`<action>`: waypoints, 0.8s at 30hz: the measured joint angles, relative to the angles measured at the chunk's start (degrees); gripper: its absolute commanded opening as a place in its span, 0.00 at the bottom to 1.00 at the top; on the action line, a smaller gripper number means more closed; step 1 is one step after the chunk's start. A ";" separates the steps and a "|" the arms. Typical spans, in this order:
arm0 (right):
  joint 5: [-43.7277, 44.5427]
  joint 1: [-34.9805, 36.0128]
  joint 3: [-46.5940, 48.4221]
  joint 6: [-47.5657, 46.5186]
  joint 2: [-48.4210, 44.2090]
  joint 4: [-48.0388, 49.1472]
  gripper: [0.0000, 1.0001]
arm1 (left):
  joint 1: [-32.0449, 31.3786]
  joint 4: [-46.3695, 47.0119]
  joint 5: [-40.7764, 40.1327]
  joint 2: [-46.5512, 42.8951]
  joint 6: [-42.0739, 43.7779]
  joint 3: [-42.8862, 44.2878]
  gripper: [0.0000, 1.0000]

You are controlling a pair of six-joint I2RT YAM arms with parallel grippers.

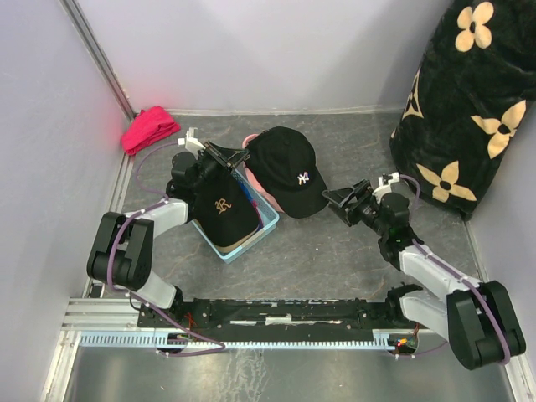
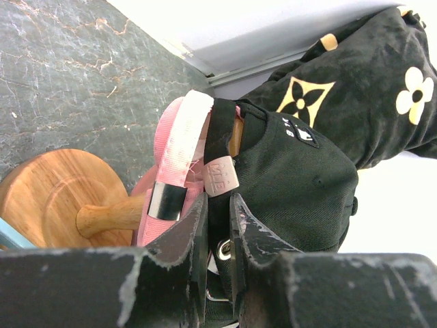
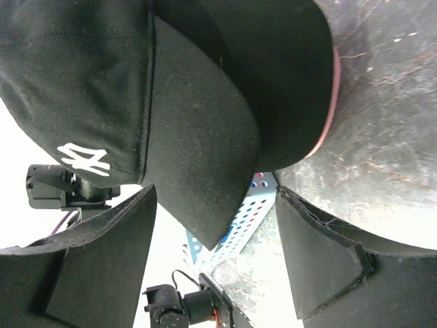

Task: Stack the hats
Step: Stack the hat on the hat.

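Observation:
A black hat with a white logo (image 1: pixel 289 172) rests tilted over a pink hat (image 1: pixel 270 201) in mid-table. My left gripper (image 1: pixel 226 156) is shut on this black hat's rear strap (image 2: pixel 220 147), beside the pink hat's strap (image 2: pixel 179 147). A second black hat with a gold logo (image 1: pixel 222 209) lies on other hats in a light-blue basket (image 1: pixel 255 237). My right gripper (image 1: pixel 339 201) stands open just right of the logo hat's brim. In the right wrist view the brim tip (image 3: pixel 205 164) hangs between the spread fingers (image 3: pixel 314 260), touching neither.
A red-pink cloth bundle (image 1: pixel 149 128) lies in the back left corner. A black blanket with cream flowers (image 1: pixel 469 109) fills the back right. A round wooden stand (image 2: pixel 61 198) sits under the pink hat. Grey walls close in the left side and the back.

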 measured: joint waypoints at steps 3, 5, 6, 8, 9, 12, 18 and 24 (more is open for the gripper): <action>0.00 1.75 0.00 1.51 2.80 4.83 0.78 | 0.00 -0.04 -0.02 -0.02 0.02 0.00 0.03; 0.02 2.73 0.00 2.69 5.16 8.31 0.77 | -0.07 -0.07 -0.04 -0.11 0.02 -0.09 0.03; 0.07 3.26 0.00 3.37 6.60 10.27 0.76 | -0.09 -0.07 -0.04 -0.13 0.02 -0.17 0.03; 0.20 4.17 0.00 4.66 9.75 14.01 0.74 | -0.13 -0.07 -0.04 -0.13 0.02 -0.24 0.03; 0.24 4.66 0.00 5.25 11.28 15.56 0.70 | -0.13 -0.07 -0.04 -0.13 0.04 -0.26 0.03; 0.63 5.97 0.00 7.78 16.00 21.79 0.56 | -0.15 -0.07 -0.04 -0.22 0.22 -0.44 0.03; 1.53 5.97 -1.53 10.25 17.16 28.30 0.13 | 0.00 -1.40 -1.18 -0.55 0.85 -0.94 0.03; 1.53 6.01 -1.86 11.52 18.16 34.95 0.08 | 0.07 -2.03 -2.32 -0.55 1.05 -1.42 0.03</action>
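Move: The top black hat's bill is at the open right hand: its middle about 7 cm to the left, 1 cm ahead and level, its near corner almost between the fingers. From that hand the pink hat lies under the black hats, about 8 cm ahead, 15 cm left and 5 cm lower, and the blue basket some 25 cm left, 1 cm back, 12 cm below. For the left hand, shut on black strap, the bill is about 11 cm back, 14 cm right and slightly lower. The right fingers slip over the corner of the top black hat's bill and pinch it, closing from wide open to nearly shut. The hand gets there by going about 4 cm left and a little forward, then rises some 2.5 cm with the bill, rolling its left side up a little over 10 degrees. The left hand keeps its pinch on the black strap and late on sinks about 1.5 cm. ##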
